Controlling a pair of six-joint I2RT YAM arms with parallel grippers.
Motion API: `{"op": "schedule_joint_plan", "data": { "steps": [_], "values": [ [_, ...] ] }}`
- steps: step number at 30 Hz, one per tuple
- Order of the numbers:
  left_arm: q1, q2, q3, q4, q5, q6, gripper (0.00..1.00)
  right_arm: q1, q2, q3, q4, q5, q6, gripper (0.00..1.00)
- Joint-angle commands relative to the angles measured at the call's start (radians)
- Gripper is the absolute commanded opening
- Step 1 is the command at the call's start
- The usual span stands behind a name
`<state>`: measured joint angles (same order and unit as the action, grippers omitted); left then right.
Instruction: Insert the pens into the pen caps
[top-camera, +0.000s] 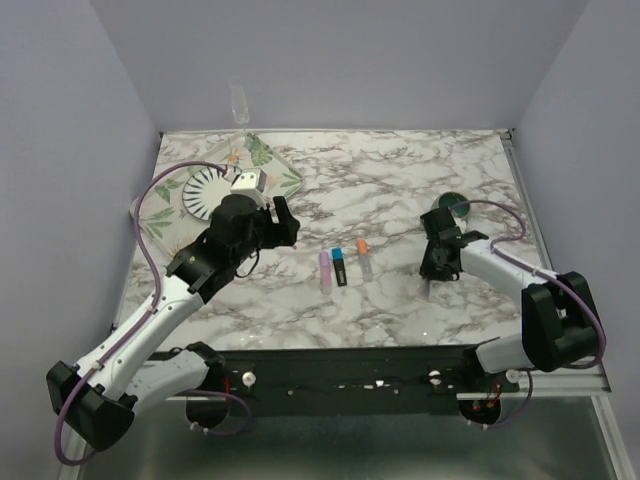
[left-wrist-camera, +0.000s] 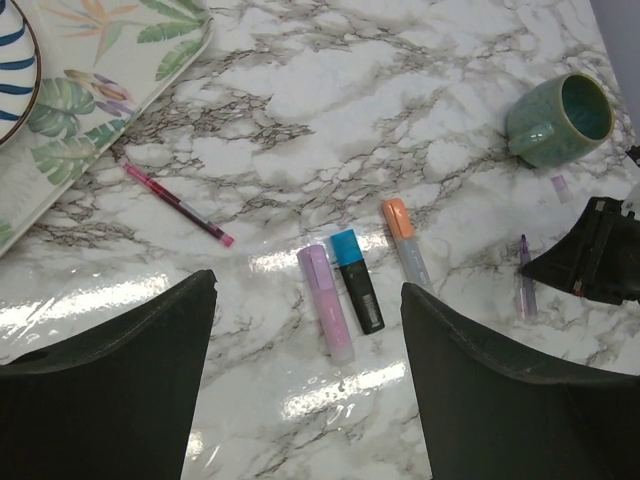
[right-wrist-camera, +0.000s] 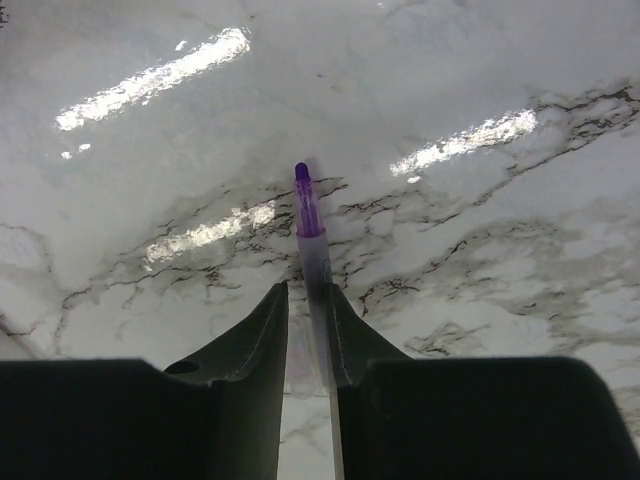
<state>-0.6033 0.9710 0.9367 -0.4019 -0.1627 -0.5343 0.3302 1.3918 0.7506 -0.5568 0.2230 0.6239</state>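
Note:
Three short markers lie side by side mid-table: a pink-purple one, a black one with a blue end and a pale grey one with an orange end. My left gripper hovers to the left of them, open and holding nothing. A thin red pen lies by the tray. My right gripper is low on the table, partly open around a thin purple-tipped pen whose tip pokes out ahead of the fingers. A small pale purple cap sits near the mug.
A teal-green mug stands at the right, just beyond my right gripper. A leaf-patterned tray with a blue-striped plate fills the back left corner. Purple walls enclose the marble table.

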Motion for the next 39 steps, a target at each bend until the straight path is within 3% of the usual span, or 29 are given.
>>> {"op": "schedule_joint_plan", "data": {
  "steps": [1, 11, 14, 18, 29, 35, 39],
  "values": [
    [0.004, -0.029, 0.002, -0.017, -0.038, 0.019, 0.84, -0.016, 0.062, 0.027, 0.04, -0.011, -0.03, 0.27],
    [0.004, -0.091, -0.012, 0.018, -0.061, 0.028, 0.84, -0.039, 0.122, 0.041, 0.043, -0.039, -0.047, 0.27],
    [0.004, -0.098, -0.012, 0.026, -0.055, 0.036, 0.84, -0.04, 0.121, 0.041, 0.047, -0.04, -0.052, 0.2],
    [0.004, -0.107, -0.012, 0.032, -0.038, 0.04, 0.84, -0.04, 0.115, 0.047, 0.048, -0.019, -0.069, 0.01],
    [0.004, -0.115, -0.018, 0.117, 0.189, 0.074, 0.83, -0.039, -0.046, 0.141, -0.057, -0.02, -0.085, 0.01],
    [0.004, -0.098, -0.029, 0.179, 0.296, 0.056, 0.83, -0.039, -0.239, 0.176, -0.048, -0.167, -0.061, 0.01],
    [0.005, -0.065, -0.032, 0.216, 0.383, 0.036, 0.83, -0.027, -0.376, 0.107, 0.104, -0.415, 0.006, 0.01]
  ]
}}
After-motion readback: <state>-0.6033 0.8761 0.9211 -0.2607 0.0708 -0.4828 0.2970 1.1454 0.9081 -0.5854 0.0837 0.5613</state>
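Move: The purple pen lies between the right hand's half-open fingers, its middle about 2 cm below and 1 cm back. From that hand the purple cap is roughly 10 cm ahead and 10 cm right, the mug some 17 cm ahead and 7 cm right, the orange marker about 5 cm ahead and 18 cm left. From the left hand the pen lies about 36 cm right, 4 cm back and 23 cm below. Right hand dips, pinches the purple pen and lifts it some 13 cm; left hand rises about 5 cm. ##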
